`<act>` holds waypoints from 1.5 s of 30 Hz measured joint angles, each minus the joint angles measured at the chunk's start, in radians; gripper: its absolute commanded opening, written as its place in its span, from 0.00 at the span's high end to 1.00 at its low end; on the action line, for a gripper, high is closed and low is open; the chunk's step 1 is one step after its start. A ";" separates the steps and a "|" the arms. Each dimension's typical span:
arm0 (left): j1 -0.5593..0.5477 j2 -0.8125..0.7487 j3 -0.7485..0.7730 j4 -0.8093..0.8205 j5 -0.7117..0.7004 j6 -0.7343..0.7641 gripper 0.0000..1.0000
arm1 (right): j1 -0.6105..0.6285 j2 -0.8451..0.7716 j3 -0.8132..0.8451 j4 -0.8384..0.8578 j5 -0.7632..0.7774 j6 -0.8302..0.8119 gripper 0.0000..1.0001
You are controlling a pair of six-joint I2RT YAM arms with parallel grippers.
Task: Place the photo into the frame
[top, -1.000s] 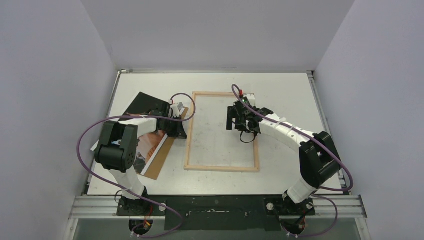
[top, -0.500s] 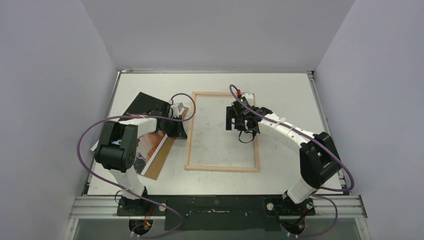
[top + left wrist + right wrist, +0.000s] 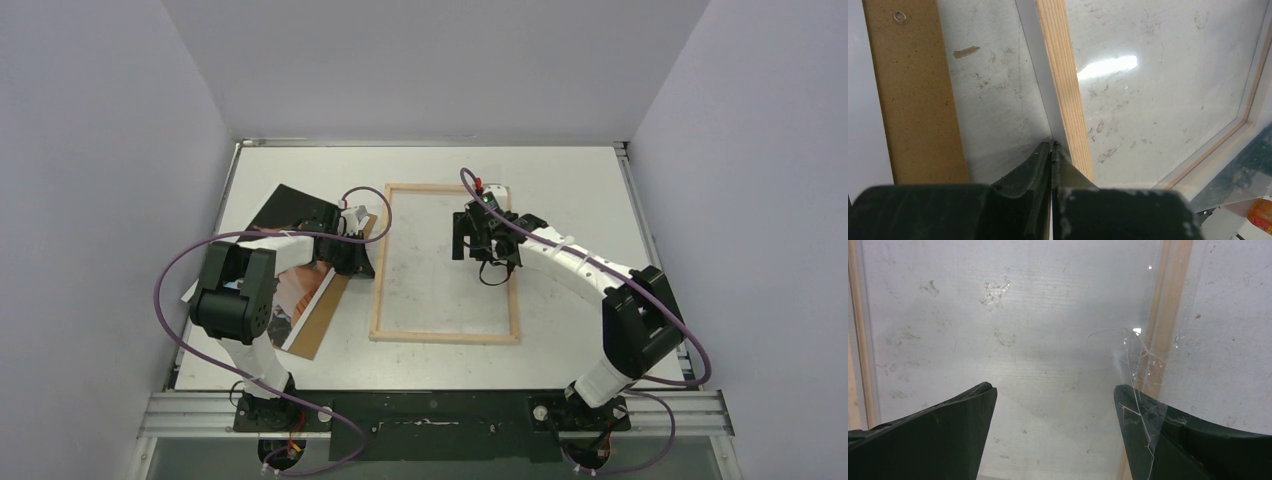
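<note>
The frame (image 3: 378,270) lies flat mid-table, a thin light-wood rectangle. Left of it the photo (image 3: 297,290), dark with an orange-brown patch and a white border, rests over a brown backing panel (image 3: 322,312). My left gripper (image 3: 356,256) sits at the photo's right edge, beside the frame's left slat (image 3: 1063,75). Its jaws are shut, and the photo is not between them. My right gripper (image 3: 470,240) hovers open over the frame's right half. Nothing lies between its fingers (image 3: 1055,390), and the frame's right slat (image 3: 1168,315) runs by the right fingertip.
A clear sheet with a crack (image 3: 1148,370) lies over the frame's right slat near my right fingertip. The brown backing panel (image 3: 913,90) has a small metal ring near its end. Grey walls close in the table on three sides.
The right gripper has hardly moved. The left arm and the photo have not moved.
</note>
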 measured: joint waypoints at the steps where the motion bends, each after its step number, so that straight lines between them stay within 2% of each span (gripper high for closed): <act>1: 0.000 0.000 0.000 0.000 0.000 0.000 1.00 | -0.002 -0.003 0.000 0.000 -0.004 -0.001 0.10; 23: 0.000 -0.001 0.007 -0.036 0.023 -0.008 0.99 | -0.051 -0.027 -0.048 0.031 -0.091 -0.003 0.10; 28: 0.002 -0.017 0.018 -0.060 0.026 -0.009 0.93 | -0.051 -0.027 -0.051 0.036 -0.092 -0.003 0.10; 35: 0.008 -0.046 0.029 -0.069 0.061 -0.019 0.74 | -0.051 -0.027 -0.055 0.048 -0.108 -0.002 0.10; 40: -0.003 -0.047 0.030 -0.068 0.073 -0.026 0.73 | -0.051 -0.027 -0.058 0.056 -0.112 0.000 0.10; 45: -0.019 -0.043 0.037 -0.068 0.062 -0.024 0.77 | -0.052 -0.027 -0.068 0.063 -0.114 0.002 0.10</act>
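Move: Just outside the frame's left rail, the left hand's shut fingertips are down by the table, with the rail's middle about 2 cm to their right and 2 cm ahead, at nearly their own height. The photo's middle is some 16 cm to their left and 2 cm ahead; the frame's near rail is centred about 12 cm back and 13 cm right. From the raised right hand, the left rail lies roughly 17 cm left, 2 cm ahead and 8 cm below. Sliding back not quite 1 cm beside the left rail, the left hand then lifts its fingertips clear by about 2.5 cm, opens the shut fingers to roughly a quarter and shifts some 1.5 cm right over the rail. The right hand, kept wide open over the frame, bobs up about 1 cm, sinks back slightly lower than before and rolls about 5 degrees. ##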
